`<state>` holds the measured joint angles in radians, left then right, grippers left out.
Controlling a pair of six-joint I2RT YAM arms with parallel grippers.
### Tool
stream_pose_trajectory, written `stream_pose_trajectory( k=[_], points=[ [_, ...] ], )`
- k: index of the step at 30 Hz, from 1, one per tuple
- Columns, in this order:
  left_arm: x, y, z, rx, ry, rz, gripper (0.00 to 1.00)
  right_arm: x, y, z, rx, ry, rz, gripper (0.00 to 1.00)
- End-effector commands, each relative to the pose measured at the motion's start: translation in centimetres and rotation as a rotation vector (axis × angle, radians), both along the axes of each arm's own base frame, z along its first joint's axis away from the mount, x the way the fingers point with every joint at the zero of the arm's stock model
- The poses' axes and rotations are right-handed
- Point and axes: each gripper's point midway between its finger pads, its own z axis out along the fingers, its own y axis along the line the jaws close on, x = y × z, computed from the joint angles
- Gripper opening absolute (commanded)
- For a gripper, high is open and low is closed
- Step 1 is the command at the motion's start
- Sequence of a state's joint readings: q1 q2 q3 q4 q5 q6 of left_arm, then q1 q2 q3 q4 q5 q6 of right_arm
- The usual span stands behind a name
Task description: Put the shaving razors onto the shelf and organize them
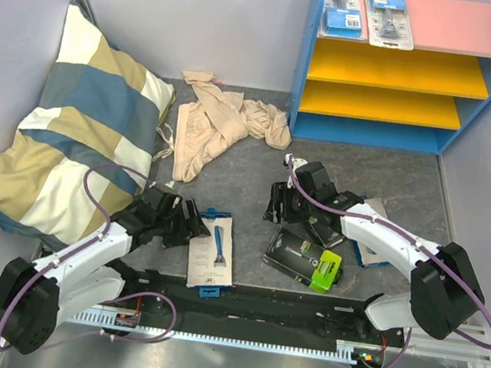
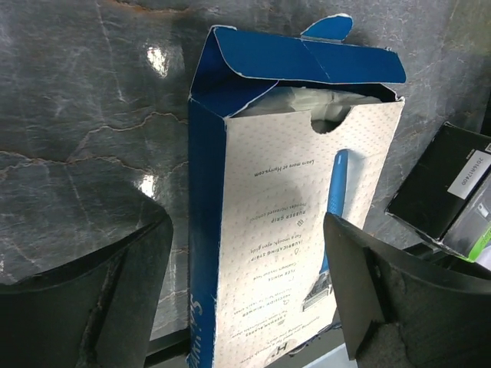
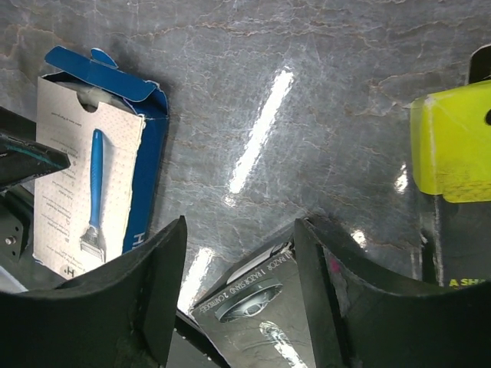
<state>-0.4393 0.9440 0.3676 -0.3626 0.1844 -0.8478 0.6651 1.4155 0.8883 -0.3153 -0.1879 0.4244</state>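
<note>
Two clear blister razor packs (image 1: 345, 13) (image 1: 389, 19) lie on the pink top board (image 1: 460, 26) of the blue shelf (image 1: 304, 64). A white-blue razor box (image 1: 211, 251) (image 2: 284, 230) lies flat on the grey floor with its top flap open. My left gripper (image 1: 192, 224) (image 2: 244, 230) is open and straddles this box's left edge, with a gap at the left finger (image 2: 92, 291). My right gripper (image 1: 290, 204) (image 3: 239, 230) is open over a black razor box (image 3: 261, 307). A black box with a lime-green end (image 1: 305, 258) (image 3: 453, 146) lies beside it.
A striped pillow (image 1: 80, 124) leans in the left corner. A beige cloth (image 1: 222, 121) is crumpled to the left of the shelf. The two yellow boards (image 1: 394, 68) (image 1: 380, 104) are bare. Another white pack (image 1: 372, 211) is partly hidden under my right arm. Walls close in on both sides.
</note>
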Motion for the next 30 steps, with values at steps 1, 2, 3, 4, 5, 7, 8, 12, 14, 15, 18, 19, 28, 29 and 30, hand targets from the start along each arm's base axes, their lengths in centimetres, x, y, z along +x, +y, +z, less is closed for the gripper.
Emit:
stream_pose_trajectory(
  k=[1, 2, 3, 4, 5, 7, 8, 12, 14, 15, 18, 19, 28, 29, 30],
  points=[
    [-0.3, -0.2, -1.1, -0.024, 0.009, 0.021, 0.80, -0.2, 1.1, 0.8, 0.070, -0.018, 0.028, 0.70],
    [-0.4, -0.3, -1.2, -0.030, 0.012, 0.016, 0.78, -0.4, 1.1, 0.4, 0.075, -0.006, 0.035, 0.73],
    [-0.5, -0.5, -1.4, -0.034, 0.019, 0.008, 0.72, -0.5, 1.3, 0.4, 0.082, -0.001, 0.039, 0.75],
    [-0.6, -0.6, -1.8, -0.037, 0.032, 0.000, 0.69, -0.6, 1.3, 0.2, 0.086, 0.004, 0.039, 0.80],
    [-0.7, -0.8, -2.0, -0.043, 0.036, -0.010, 0.65, -0.7, 1.4, 0.1, 0.091, 0.006, 0.042, 0.82],
    [-1.2, -1.2, -2.5, -0.052, 0.059, -0.036, 0.51, -1.0, 1.6, 0.0, 0.107, 0.023, 0.045, 0.87],
    [-1.0, -1.5, -2.3, -0.068, 0.043, -0.052, 0.44, -1.1, 1.7, -0.1, 0.112, 0.026, 0.047, 0.89],
    [-0.7, -2.2, -1.5, -0.090, 0.014, -0.088, 0.23, -1.6, 1.8, -0.5, 0.121, 0.042, 0.055, 0.92],
    [-0.3, -2.5, -0.8, -0.101, -0.011, -0.102, 0.08, -1.6, 1.6, -0.8, 0.119, 0.047, 0.049, 0.94],
    [-0.1, -2.6, -0.4, -0.105, -0.020, -0.107, 0.04, -1.7, 1.6, -0.9, 0.118, 0.048, 0.049, 0.94],
    [0.6, -3.1, 0.7, -0.117, -0.049, -0.119, 0.02, -1.7, 1.6, -0.9, 0.121, 0.052, 0.049, 0.95],
    [0.8, -3.3, 1.0, -0.123, -0.058, -0.129, 0.02, -1.6, 1.6, -0.8, 0.124, 0.051, 0.051, 0.96],
    [3.1, -4.9, 5.2, -0.181, -0.153, -0.156, 0.02, -0.5, 1.3, 2.5, 0.160, -0.015, 0.026, 0.98],
    [3.4, -4.9, 5.6, -0.181, -0.165, -0.152, 0.02, -0.5, 1.2, 2.7, 0.172, -0.010, 0.017, 0.98],
    [4.0, -5.0, 6.2, -0.179, -0.185, -0.146, 0.02, -0.2, 0.9, 3.3, 0.193, -0.012, -0.005, 0.98]
  ],
)
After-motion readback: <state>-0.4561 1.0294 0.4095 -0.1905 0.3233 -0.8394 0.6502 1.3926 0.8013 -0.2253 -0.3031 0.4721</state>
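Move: The razor box lies right under my left hand's open fingers, its middle some 5 cm to the right, 2 cm back and just below. The lower black box is about 24 cm to my left hand's right and 1 cm back; the upper black box is 26 cm right and 11 cm ahead. From my right hand the razor box is about 10 cm back, 12 cm left and 7 cm down. My left hand slides about 4 cm right, dipping a centimetre while its open fingers shut almost fully and pinch the razor box's left long edge; then I raise it some 3.5 cm, easing forward about 2 cm. Meanwhile my right hand opens wide and eases 2 cm back and slightly down towards the box, without touching it. ##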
